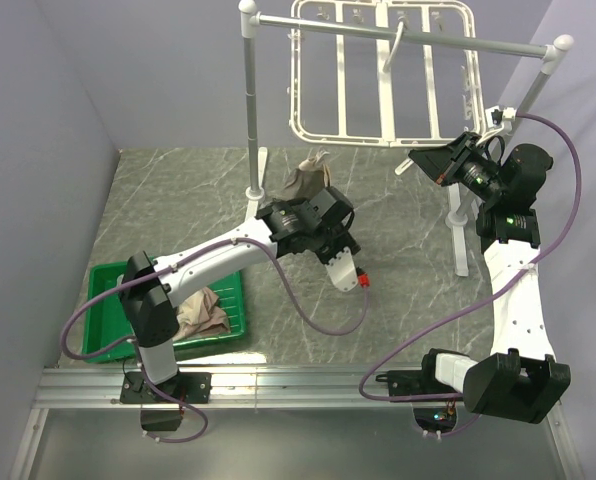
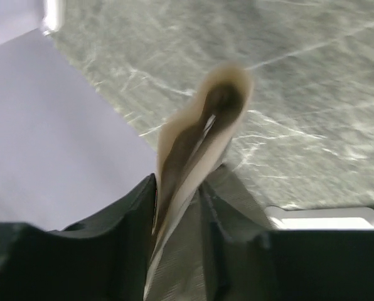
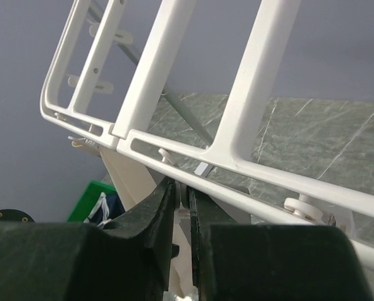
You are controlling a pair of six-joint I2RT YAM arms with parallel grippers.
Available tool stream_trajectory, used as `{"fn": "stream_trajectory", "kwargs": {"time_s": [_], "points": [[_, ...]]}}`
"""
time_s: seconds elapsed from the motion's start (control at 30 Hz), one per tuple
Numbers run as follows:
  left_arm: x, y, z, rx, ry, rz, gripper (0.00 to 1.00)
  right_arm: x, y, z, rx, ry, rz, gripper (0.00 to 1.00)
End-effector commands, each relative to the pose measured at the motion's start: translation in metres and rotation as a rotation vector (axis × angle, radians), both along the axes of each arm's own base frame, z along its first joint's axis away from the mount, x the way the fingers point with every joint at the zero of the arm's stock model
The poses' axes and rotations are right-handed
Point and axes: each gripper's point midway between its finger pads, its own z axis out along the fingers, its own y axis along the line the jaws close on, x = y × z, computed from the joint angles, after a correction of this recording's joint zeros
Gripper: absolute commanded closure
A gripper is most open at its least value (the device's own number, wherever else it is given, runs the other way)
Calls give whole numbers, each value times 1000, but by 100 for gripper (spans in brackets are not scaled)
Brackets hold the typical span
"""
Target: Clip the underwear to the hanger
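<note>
The underwear is a taupe bunch held up over the middle of the table, below the hanger's left corner. In the left wrist view the underwear stands as a blurred fold between my left gripper's fingers; the jaws are parted and the cloth leans on the left finger. My left gripper sits around a fold of the bunch. The hanger, a white barred frame, hangs from the pole. My right gripper is at its lower right edge. There the right gripper is shut on a small white clip under the hanger's rim.
A white pole rack stands at the back, with feet on the table at left and right. A green tray at the near left holds a pinkish-beige garment and a navy garment. Grey walls close in on both sides.
</note>
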Motion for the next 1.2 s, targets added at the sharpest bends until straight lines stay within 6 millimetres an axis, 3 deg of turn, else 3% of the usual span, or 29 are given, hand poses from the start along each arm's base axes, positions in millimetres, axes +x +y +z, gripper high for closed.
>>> {"fn": "stream_trajectory", "kwargs": {"time_s": [0.0,0.07,0.57,1.17], "points": [[-8,4,20,-21,-86,-81,58,-9,6,-9,-3,51,50,100],[-11,8,12,8,-64,-90,56,-10,6,-8,-4,48,51,100],[-17,5,12,18,-43,-127,41,-10,6,-9,-3,51,54,100],[-22,15,-2,95,-44,-173,38,-9,7,-8,6,55,60,100]]}}
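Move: Straddled by the left fingers, the underwear's waistband slopes down from its left clip; its free corner lies about 4 cm to the left hand's right, 1 cm back and 4 cm below. The left clip is roughly 7 cm ahead, 4 cm left and 17 cm up; the right clip, which the right fingers grip, is some 7 cm ahead, 13 cm right and 17 cm up. From the right hand, the free corner is about 7 cm back, 8 cm left and 20 cm below. Spreading its already parted fingers to well over half open, the left hand eases about 1.5 cm down and 1.5 cm back, drifting a centimetre left, with the waistband still between the fingertips. The wrist turns some 10 degrees, mainly clockwise. The right hand stays put and keeps its grip on the right clip under the hanger's near rail. ##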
